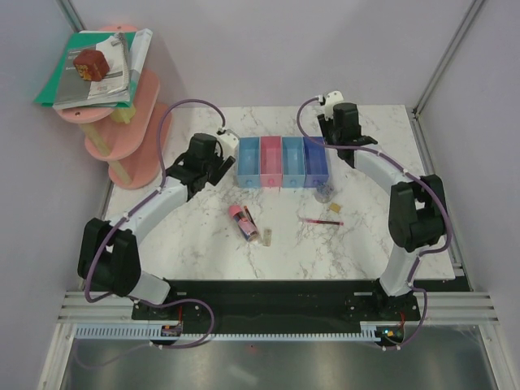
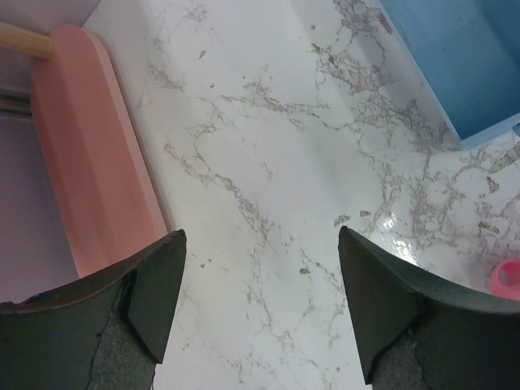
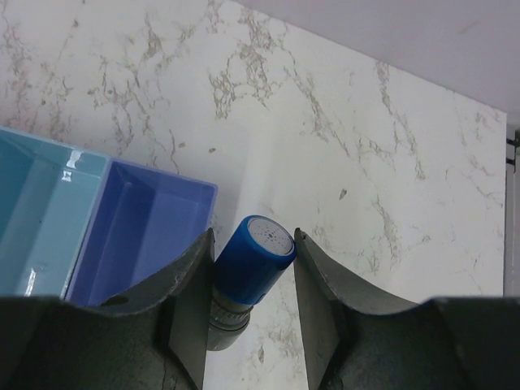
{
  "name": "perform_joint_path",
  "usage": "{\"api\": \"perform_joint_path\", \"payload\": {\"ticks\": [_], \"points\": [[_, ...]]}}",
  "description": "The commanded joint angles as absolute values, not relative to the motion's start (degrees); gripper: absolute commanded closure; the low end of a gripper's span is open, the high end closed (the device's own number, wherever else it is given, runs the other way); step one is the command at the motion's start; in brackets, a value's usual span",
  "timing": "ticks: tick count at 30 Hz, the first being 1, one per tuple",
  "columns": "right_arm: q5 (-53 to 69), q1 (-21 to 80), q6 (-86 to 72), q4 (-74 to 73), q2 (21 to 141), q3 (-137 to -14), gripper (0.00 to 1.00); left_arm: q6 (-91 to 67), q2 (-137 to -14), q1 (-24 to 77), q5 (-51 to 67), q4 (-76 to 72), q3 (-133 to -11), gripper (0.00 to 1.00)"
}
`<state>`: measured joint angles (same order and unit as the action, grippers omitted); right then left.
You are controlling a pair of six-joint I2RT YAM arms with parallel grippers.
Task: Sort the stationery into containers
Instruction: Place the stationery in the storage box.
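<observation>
The containers are a row of four joined trays: light blue, pink, light blue and darker blue. My right gripper is shut on a grey blue-capped cylinder, held tilted just past the darker blue tray, at its right end. My left gripper stands open over bare marble left of the row, nothing between its fingers. On the table lie a pink-capped dark tube, tiny tan blocks, a thin red pen and a clear round roll.
A tiered pink round shelf stands at the back left with stacked books and a brown block on top. Its lowest tier lies close to my left fingers. The light blue tray's corner is ahead to the right.
</observation>
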<state>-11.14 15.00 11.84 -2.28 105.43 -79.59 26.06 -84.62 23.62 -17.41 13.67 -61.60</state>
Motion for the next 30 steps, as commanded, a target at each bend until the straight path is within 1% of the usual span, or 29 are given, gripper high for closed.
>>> {"api": "perform_joint_path", "payload": {"ticks": [1, 7, 14, 30], "points": [[-15.11, 16.87, 13.79, 7.46, 105.29, -79.19, 0.72, 25.84, -81.30, 23.82, -17.05, 17.04, -61.09, 0.17], [-17.22, 19.25, 17.04, 15.63, 106.26, -74.54, 0.72, 25.84, -77.35, 24.52, -15.56, 19.07, -59.07, 0.17], [-19.07, 22.23, 21.17, 25.04, 108.89, -69.18, 0.72, 25.58, -74.80, 24.70, -15.47, 20.91, -59.76, 0.17], [-21.80, 24.08, 26.36, 39.19, 114.96, -63.64, 0.71, 27.68, -71.02, 24.78, -15.38, 23.82, -59.59, 0.17]]}}
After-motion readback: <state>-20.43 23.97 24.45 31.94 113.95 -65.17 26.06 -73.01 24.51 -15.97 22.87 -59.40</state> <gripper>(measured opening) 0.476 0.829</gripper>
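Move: The right hand already holds the blue-capped bottle; the storage box's dark blue compartment lies about 5 cm to its left, 2 cm back and 11 cm below. The light blue compartment is 6 cm farther left, level with the dark blue one. The clear tape roll sits about 10 cm back and 3 cm left of this hand. From the empty left hand, the dark blue compartment is some 7 cm ahead, 24 cm right and 12 cm below. Still gripping the bottle, the right hand shifts left, sinking some 6 cm over the dark blue compartment; left retreats. ##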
